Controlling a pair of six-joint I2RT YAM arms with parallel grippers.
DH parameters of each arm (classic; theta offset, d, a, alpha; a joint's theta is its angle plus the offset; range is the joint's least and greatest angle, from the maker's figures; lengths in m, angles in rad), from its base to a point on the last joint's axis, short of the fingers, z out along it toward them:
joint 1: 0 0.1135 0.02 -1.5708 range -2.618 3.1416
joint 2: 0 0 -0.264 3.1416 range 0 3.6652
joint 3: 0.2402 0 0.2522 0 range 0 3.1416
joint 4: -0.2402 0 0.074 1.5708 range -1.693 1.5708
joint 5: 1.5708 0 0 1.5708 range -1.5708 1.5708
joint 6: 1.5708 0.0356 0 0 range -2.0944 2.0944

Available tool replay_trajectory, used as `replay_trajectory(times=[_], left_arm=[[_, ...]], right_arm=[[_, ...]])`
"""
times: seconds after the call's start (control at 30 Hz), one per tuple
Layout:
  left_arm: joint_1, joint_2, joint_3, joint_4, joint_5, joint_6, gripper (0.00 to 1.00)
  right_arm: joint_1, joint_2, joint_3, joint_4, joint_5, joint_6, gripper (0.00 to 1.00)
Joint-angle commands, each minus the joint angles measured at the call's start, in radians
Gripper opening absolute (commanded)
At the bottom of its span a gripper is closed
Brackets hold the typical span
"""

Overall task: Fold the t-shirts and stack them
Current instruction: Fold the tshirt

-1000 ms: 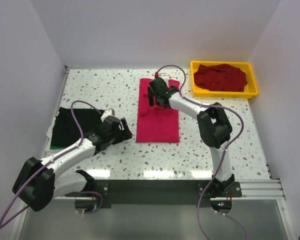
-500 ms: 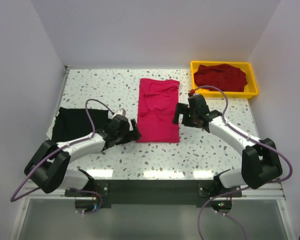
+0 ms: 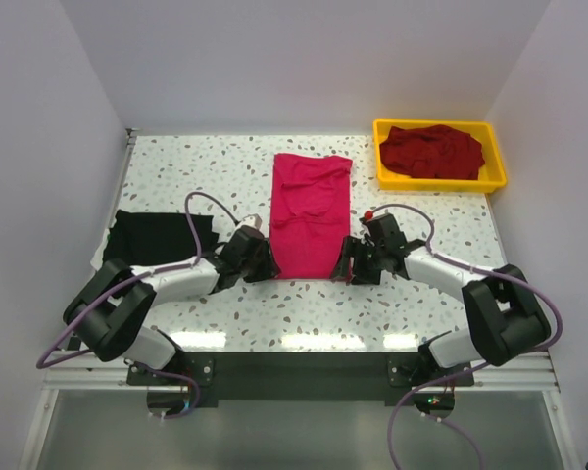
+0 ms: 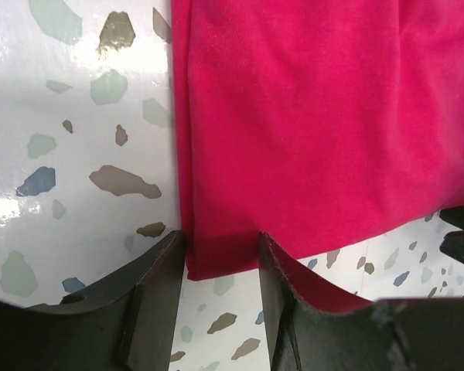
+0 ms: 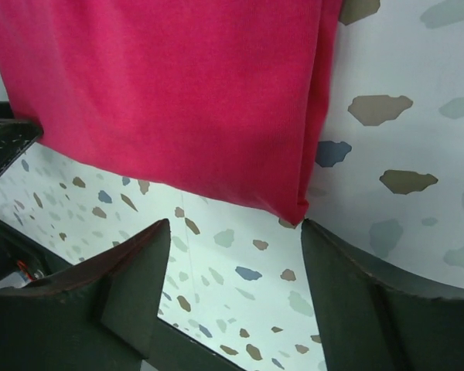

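The bright pink-red t-shirt lies flat as a long folded strip in the middle of the table. My left gripper is low at its near left corner. In the left wrist view that corner lies flat between the partly closed jaws of the left gripper, with a gap still showing. My right gripper is at the near right corner. Its jaws stand wide in the right wrist view, and the shirt's corner ends just beyond the right fingertip. The black t-shirt lies at the left. The dark maroon t-shirt sits crumpled in a tray.
The yellow tray stands at the far right corner of the speckled table. White walls close in the left, back and right sides. Each arm's cable loops above the table near its gripper.
The right arm has come back from the pink shirt's far end to its near right corner. The left gripper has slid right to the near left corner. Both sets of jaws have narrowed.
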Motion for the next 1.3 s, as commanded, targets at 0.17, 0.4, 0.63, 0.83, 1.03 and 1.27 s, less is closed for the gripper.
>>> replay_trajectory(times=[0.17, 0.4, 0.63, 0.83, 1.03, 1.27], left_arm=[[-0.056, -0.016, -0.01, -0.077, -0.076, -0.027, 0.47], [-0.059, 0.018, -0.008, -0.083, -0.086, -0.031, 0.35], [-0.076, 0.013, -0.018, -0.088, -0.093, -0.017, 0.0], [-0.165, -0.123, -0.074, -0.12, -0.071, -0.025, 0.0], [-0.289, -0.339, -0.126, -0.305, -0.022, -0.099, 0.0], [-0.444, -0.525, -0.068, -0.424, -0.065, -0.192, 0.0]], right_arm=[[0.001, 0.022, -0.038, 0.066, 0.006, 0.028, 0.64], [0.001, 0.064, -0.038, 0.071, 0.058, 0.013, 0.59], [0.001, 0.022, -0.064, 0.057, 0.048, -0.014, 0.1], [0.001, -0.109, -0.119, -0.073, -0.044, -0.1, 0.0], [0.002, -0.395, -0.199, -0.314, -0.199, -0.189, 0.0], [0.013, -0.657, -0.15, -0.489, -0.193, -0.142, 0.0]])
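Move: Just under the left fingertips, about 1 cm back and 1 cm lower, is the folded pink t-shirt's near left corner; its near right corner lies about 2 cm to the right of the right hand point, level with it in depth and 1 cm down. From the left hand the black folded pile is some 31 cm left and 7 cm farther out. From the right hand the yellow bin is about 38 cm ahead and 31 cm right. Both stand about hand height. Settling about a centimetre onto the cloth, both hands shut their fingers and pinch the t-shirt's two near corners, then pull back together towards the table's front edge, rising some 5 cm as they go. The left travels about 15 cm back, turning some 15 degrees clockwise; the right about 11 cm, drifting slightly right and turning counter-clockwise. ##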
